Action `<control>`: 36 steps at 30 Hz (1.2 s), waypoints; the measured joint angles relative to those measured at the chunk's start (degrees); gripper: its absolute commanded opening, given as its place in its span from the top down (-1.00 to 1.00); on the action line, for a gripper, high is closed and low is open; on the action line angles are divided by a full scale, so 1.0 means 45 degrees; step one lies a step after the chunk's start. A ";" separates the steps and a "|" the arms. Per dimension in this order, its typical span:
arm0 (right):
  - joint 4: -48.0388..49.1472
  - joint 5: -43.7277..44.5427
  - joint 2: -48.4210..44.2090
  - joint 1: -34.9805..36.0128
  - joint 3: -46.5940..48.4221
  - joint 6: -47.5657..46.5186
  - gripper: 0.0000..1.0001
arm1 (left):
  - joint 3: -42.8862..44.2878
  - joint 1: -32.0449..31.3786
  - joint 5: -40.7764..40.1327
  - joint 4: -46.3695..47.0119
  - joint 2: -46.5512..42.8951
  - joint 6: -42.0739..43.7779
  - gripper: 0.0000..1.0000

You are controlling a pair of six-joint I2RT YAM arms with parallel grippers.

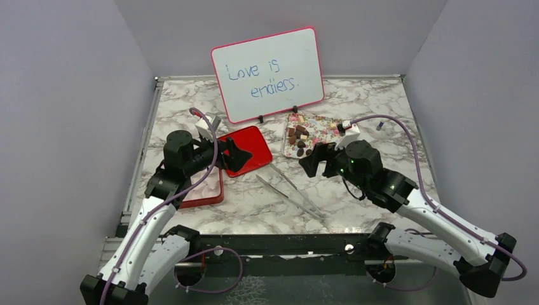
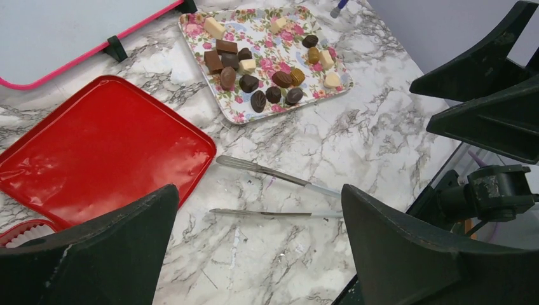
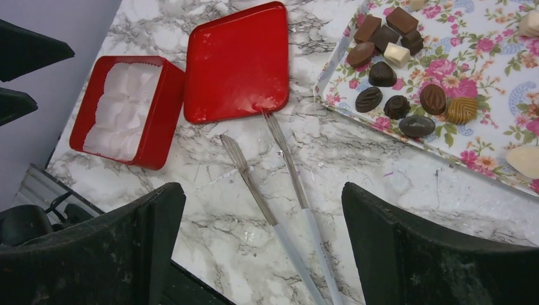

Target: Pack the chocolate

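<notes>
The chocolate (image 1: 300,136) lies as several dark, light brown and cream pieces on a flower-patterned tray (image 1: 321,127) at the back right. The same chocolate (image 2: 249,82) on its tray (image 2: 267,35) shows far ahead in the left wrist view. In the right wrist view the chocolate (image 3: 382,74) sits at the upper right. My left gripper (image 1: 234,155) hangs open over the red lid's edge, holding nothing. My right gripper (image 1: 316,159) hangs open just in front of the tray, holding nothing. Both face the metal tongs (image 1: 292,190) lying flat between them.
A red box (image 3: 127,108) lined with white paper cups stands at the left, partly under my left arm (image 1: 184,162). Its red lid (image 3: 238,60) lies flat beside it. A pink-framed whiteboard (image 1: 270,73) stands at the back. The table's front edge runs just in front of the tongs (image 3: 279,190).
</notes>
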 measured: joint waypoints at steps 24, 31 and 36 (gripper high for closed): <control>-0.0102 -0.1564 0.3623 0.0000 -0.0529 -0.0466 -0.69 | -0.0044 0.0000 -0.3691 -0.0539 -0.1185 0.0491 -0.98; 0.0180 -0.2686 0.5357 0.0019 -0.0738 -0.1384 -0.41 | -0.0044 0.0000 -0.4687 -0.0928 -0.1399 0.0495 -0.98; 0.0384 -0.2885 0.5989 0.0486 -0.0777 -0.1792 -0.43 | -0.0044 0.0000 -0.5027 -0.0981 -0.1452 0.0520 -0.98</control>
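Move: The tongs lie open on the table below the right hand, their middle about 6 cm to its left, 3 cm back towards the base and roughly 21 cm down. The chocolate tray is centred about 16 cm ahead and 4 cm to the right of that hand, and the red lid some 10 cm ahead and 20 cm to its left. From the left hand, the tongs' middle is about 15 cm to the right, 5 cm back and 23 cm down. The right hand drops some 16 cm towards the middle of the tongs, where the metal arms meet the white handles, easing about 4 cm left and 3 cm back as its fingers tip down by roughly 30 degrees and close from wide open to about 70 percent, still a little above the tongs and holding nothing. Meanwhile the empty left hand, fingers kept wide open, draws some 6 cm left and a little forward, away from the tongs and towards the red box, turning about 20 degrees counter-clockwise. ##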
